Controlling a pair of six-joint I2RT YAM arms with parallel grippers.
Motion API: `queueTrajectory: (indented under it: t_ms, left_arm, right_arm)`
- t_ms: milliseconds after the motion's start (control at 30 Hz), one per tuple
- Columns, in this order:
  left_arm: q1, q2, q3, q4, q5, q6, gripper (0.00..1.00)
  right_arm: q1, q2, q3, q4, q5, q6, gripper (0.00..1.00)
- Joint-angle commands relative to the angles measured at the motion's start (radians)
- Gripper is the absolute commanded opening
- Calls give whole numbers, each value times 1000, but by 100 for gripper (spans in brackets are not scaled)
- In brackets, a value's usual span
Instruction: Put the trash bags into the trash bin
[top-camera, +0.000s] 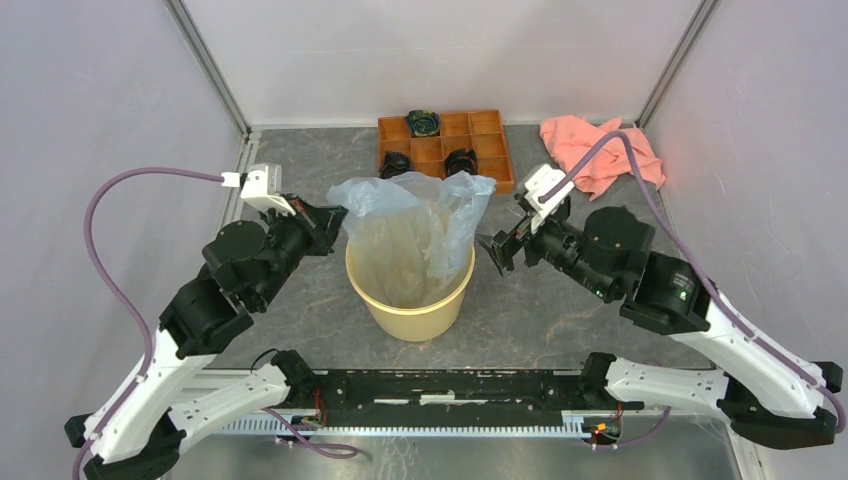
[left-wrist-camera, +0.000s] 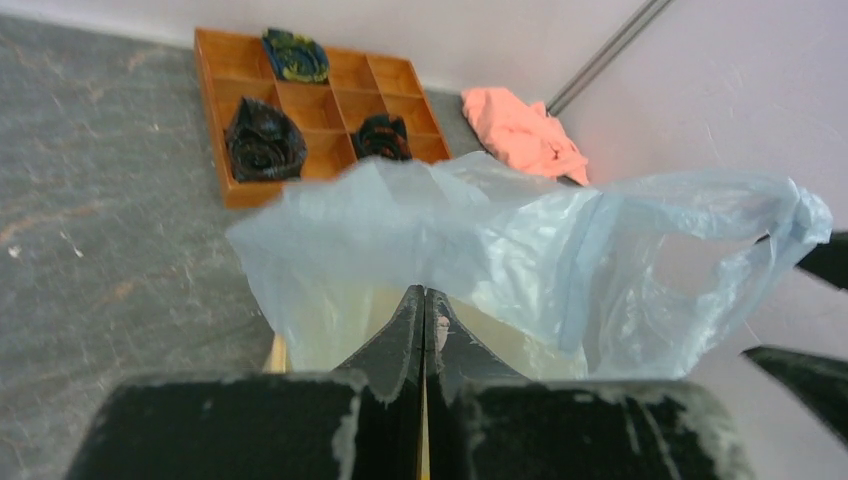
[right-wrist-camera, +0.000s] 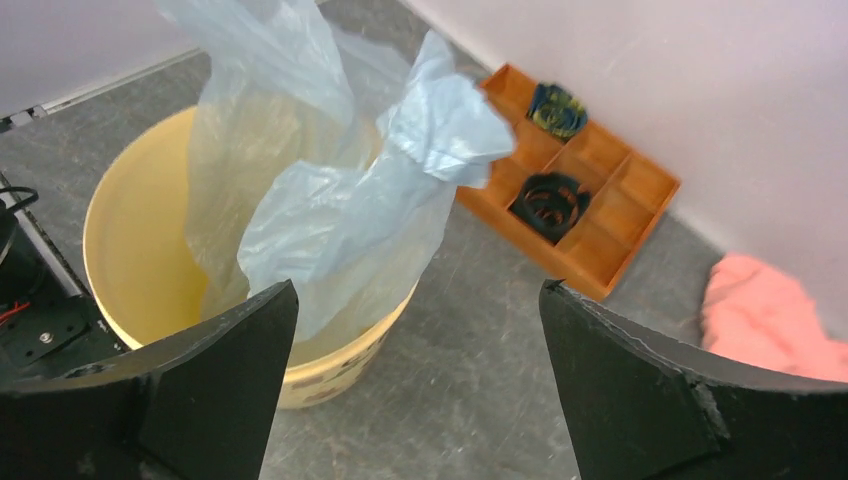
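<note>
The pale blue-grey trash bag (top-camera: 415, 225) stands in the round pale yellow trash bin (top-camera: 410, 315) at the middle of the table, its handles and upper part sticking up above the rim. My left gripper (top-camera: 338, 215) is at the bag's left top edge. In the left wrist view its jaws are pressed together (left-wrist-camera: 424, 292) on the edge of the trash bag (left-wrist-camera: 500, 260). My right gripper (top-camera: 497, 250) hangs just right of the bin, wide open (right-wrist-camera: 418, 287) and apart from the trash bag (right-wrist-camera: 340, 210), with nothing held between its fingers.
An orange-brown compartmented tray (top-camera: 445, 145) with dark rolled items sits behind the bin. A salmon-pink cloth (top-camera: 600, 150) lies at the back right. White walls with metal posts close in the table on three sides.
</note>
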Motion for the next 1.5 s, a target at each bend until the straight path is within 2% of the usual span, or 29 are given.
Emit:
queueTrajectory:
  t_ms: [0, 67, 133, 200, 333, 500, 533, 567, 600, 633, 667, 700, 733, 833, 933, 1033, 1067, 1100, 1233, 1300, 1367, 1467]
  left_arm:
    - [4, -11, 46, -90, 52, -141, 2]
    - [4, 13, 71, -138, 81, -189, 2]
    - [4, 39, 103, -180, 109, -259, 2]
    - [4, 54, 120, -219, 129, -300, 2]
    - [4, 39, 97, -299, 112, -326, 2]
    - [4, -20, 31, -384, 72, -370, 2]
    - [4, -35, 25, -393, 69, -375, 2]
    - [4, -49, 21, -404, 69, -377, 2]
    - [4, -62, 18, -413, 69, -379, 2]
    - [4, -72, 21, -425, 69, -380, 2]
    - [4, -79, 30, -438, 68, -376, 2]
    - [4, -81, 45, -463, 65, -372, 2]
    - [4, -80, 68, -487, 59, -365, 2]
    - [4, -62, 131, -605, -6, -367, 2]
    - [4, -45, 154, -701, -57, -414, 2]
    - [4, -62, 141, -700, -65, -473, 2]
    - [4, -65, 143, -677, -44, -485, 5]
    - [4, -70, 144, -617, 10, -480, 13]
    - [4, -63, 66, -173, 334, -445, 64]
    - [4, -25, 34, -17, 403, -456, 74]
    - [4, 36, 42, 68, 419, -464, 86]
    - [3, 166, 141, 136, 434, -443, 92]
  right_arm:
    - [2, 63, 153, -65, -23, -108, 98]
    - [2, 80, 146, 7, -114, -163, 98]
    - [2, 102, 142, 69, -128, -152, 98]
    - [2, 129, 171, 96, -72, -98, 98]
    - [1, 152, 176, 164, 146, -39, 98]
    - [-1, 204, 166, 183, 150, -20, 96]
    - [-5, 210, 160, 179, 144, -16, 90]
    - [-14, 214, 149, 180, 123, -20, 75]
    - [-27, 212, 138, 185, 112, -21, 55]
    - [-34, 204, 124, 199, 119, -25, 27]
    - [-41, 189, 108, 220, 130, -30, 14]
    - [-51, 177, 90, 245, 119, -46, 6]
    - [-57, 172, 87, 255, 91, -55, 0]
    - [-60, 154, 74, 287, 25, -54, 0]
    - [-60, 117, 21, 321, 27, -51, 0]
    - [-60, 68, -46, 354, 79, -47, 0]
    - [-60, 52, -65, 366, 84, -42, 0]
    - [-60, 38, -81, 378, 74, -37, 0]
    - [-61, 9, -122, 411, -28, -35, 0]
    - [-60, 6, -123, 413, -29, -40, 0]
    - [-60, 9, -120, 416, -24, -39, 1]
    - [-60, 15, -131, 438, -24, -37, 1]
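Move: The blue bag's mouth, standing in the bin, lies about 10 cm to the right of my shut left hand, 3 cm ahead and 4 cm lower. From my open right hand the bag's right corner is roughly 6 cm ahead, 3 cm left and just above. The yellow bin's middle is some 6 cm back, 15 cm left and 24 cm below that hand; the wooden box is 28 cm ahead, 6 cm left and 36 cm down. I lift my open right hand about 3 cm, reach some 5 cm forward and a little left to the bag's right corner, shut the fingers there and ease back slightly, still shut. Meanwhile my closed left hand draws back and down about 7 cm with some left drift, tipping down over 20 degrees, then swings right roughly 10 cm and rises, fingers opening wide beside the bag's near-left side. ##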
